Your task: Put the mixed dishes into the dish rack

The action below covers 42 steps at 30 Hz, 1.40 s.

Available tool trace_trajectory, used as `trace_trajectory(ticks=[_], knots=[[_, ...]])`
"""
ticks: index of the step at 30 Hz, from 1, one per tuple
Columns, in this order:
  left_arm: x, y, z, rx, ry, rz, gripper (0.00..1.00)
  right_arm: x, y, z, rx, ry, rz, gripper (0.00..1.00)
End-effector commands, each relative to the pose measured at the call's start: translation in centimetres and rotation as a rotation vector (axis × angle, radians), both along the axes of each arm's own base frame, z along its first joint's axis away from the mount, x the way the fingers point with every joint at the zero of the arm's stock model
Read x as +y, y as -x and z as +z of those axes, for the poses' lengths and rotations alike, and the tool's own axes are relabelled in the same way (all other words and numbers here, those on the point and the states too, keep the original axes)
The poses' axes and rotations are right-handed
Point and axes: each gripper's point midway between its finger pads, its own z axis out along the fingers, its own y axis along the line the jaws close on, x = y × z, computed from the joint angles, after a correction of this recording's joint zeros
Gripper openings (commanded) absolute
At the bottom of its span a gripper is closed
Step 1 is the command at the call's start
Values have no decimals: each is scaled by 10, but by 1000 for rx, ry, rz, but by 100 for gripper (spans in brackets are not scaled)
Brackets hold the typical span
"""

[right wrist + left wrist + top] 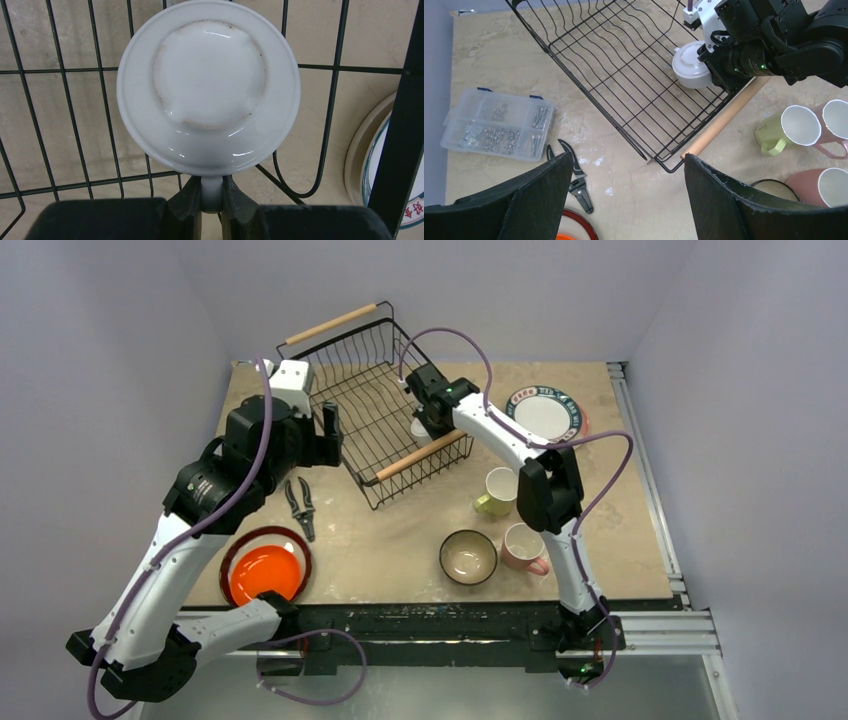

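Observation:
The black wire dish rack point(420, 455) stands at the table's far middle. My right gripper point(432, 415) reaches into its right end, shut on one handle of the white two-handled cup point(209, 85). The cup is upside down over the rack's floor wires point(330, 100). It also shows in the left wrist view point(691, 65). My left gripper point(330, 435) is open and empty, above the table left of the rack. A yellow-green mug point(497, 490), a pink mug point(523, 546) and a bowl point(468, 556) stand right of centre. Teal-rimmed plates point(543, 412) lie far right. An orange plate point(265, 570) lies on a dark red-rimmed plate at the near left.
Black pliers point(300, 505) lie on the table between the rack and the orange plate. A clear plastic box of screws point(499, 122) sits left of the rack. A second pink mug point(836, 117) shows behind the yellow-green one. Walls close in the left, back and right.

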Motion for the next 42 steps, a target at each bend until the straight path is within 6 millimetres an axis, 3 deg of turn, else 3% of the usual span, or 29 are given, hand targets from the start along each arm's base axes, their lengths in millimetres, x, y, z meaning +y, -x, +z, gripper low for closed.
trace_trajectory(ticks=[1, 9, 18, 22, 28, 31, 34, 38, 42], knots=[[4, 0, 6, -21, 5, -2, 80, -5, -5, 16, -60, 21, -11, 5], [5, -1, 4, -12, 16, 2, 80, -7, 2, 8, -29, 30, -12, 22], [7, -2, 4, -6, 35, 15, 80, -3, 4, 28, -47, -14, -12, 45], [6, -2, 3, 1, 47, 14, 80, 19, -1, 50, -79, -111, -8, 51], [6, -1, 3, 7, 61, 17, 80, 70, -7, 76, -134, -286, 29, 65], [7, 1, 2, 12, 63, 19, 80, 95, -4, 65, -112, -323, 81, 67], [8, 4, 3, 15, 65, 23, 80, 107, -3, 48, -105, -284, 106, 71], [11, 6, 2, 19, 61, 29, 80, 104, -12, 26, -115, -221, 80, 74], [12, 6, 2, 19, 58, 33, 80, 88, -21, 4, -140, -112, 34, 76]])
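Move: My right hand already has the upturned white two-handled bowl by one handle, low inside the dish rack. The bowl's middle is about 5 cm ahead and 5 cm left, and its place on the rack floor is there too, some 3 cm below my fingers. The near wooden handle is about 4 cm back, 2 cm left and 6 cm higher; the green mug is roughly 11 cm back and 13 cm right. From my left hand the bowl is some 17 cm ahead, 20 cm right and far below. I settle my right hand barely 1 cm lower and open its fingers wide, letting go of the bowl's handle. Then I lift about 6 cm while swinging left over the bowl, around 11 cm in all, rolling the wrist some 15 degrees so its left side rises. I finish by sinking about 5 cm, fingers still opened, to the left side of the bowl; whether they touch it can't be seen. ##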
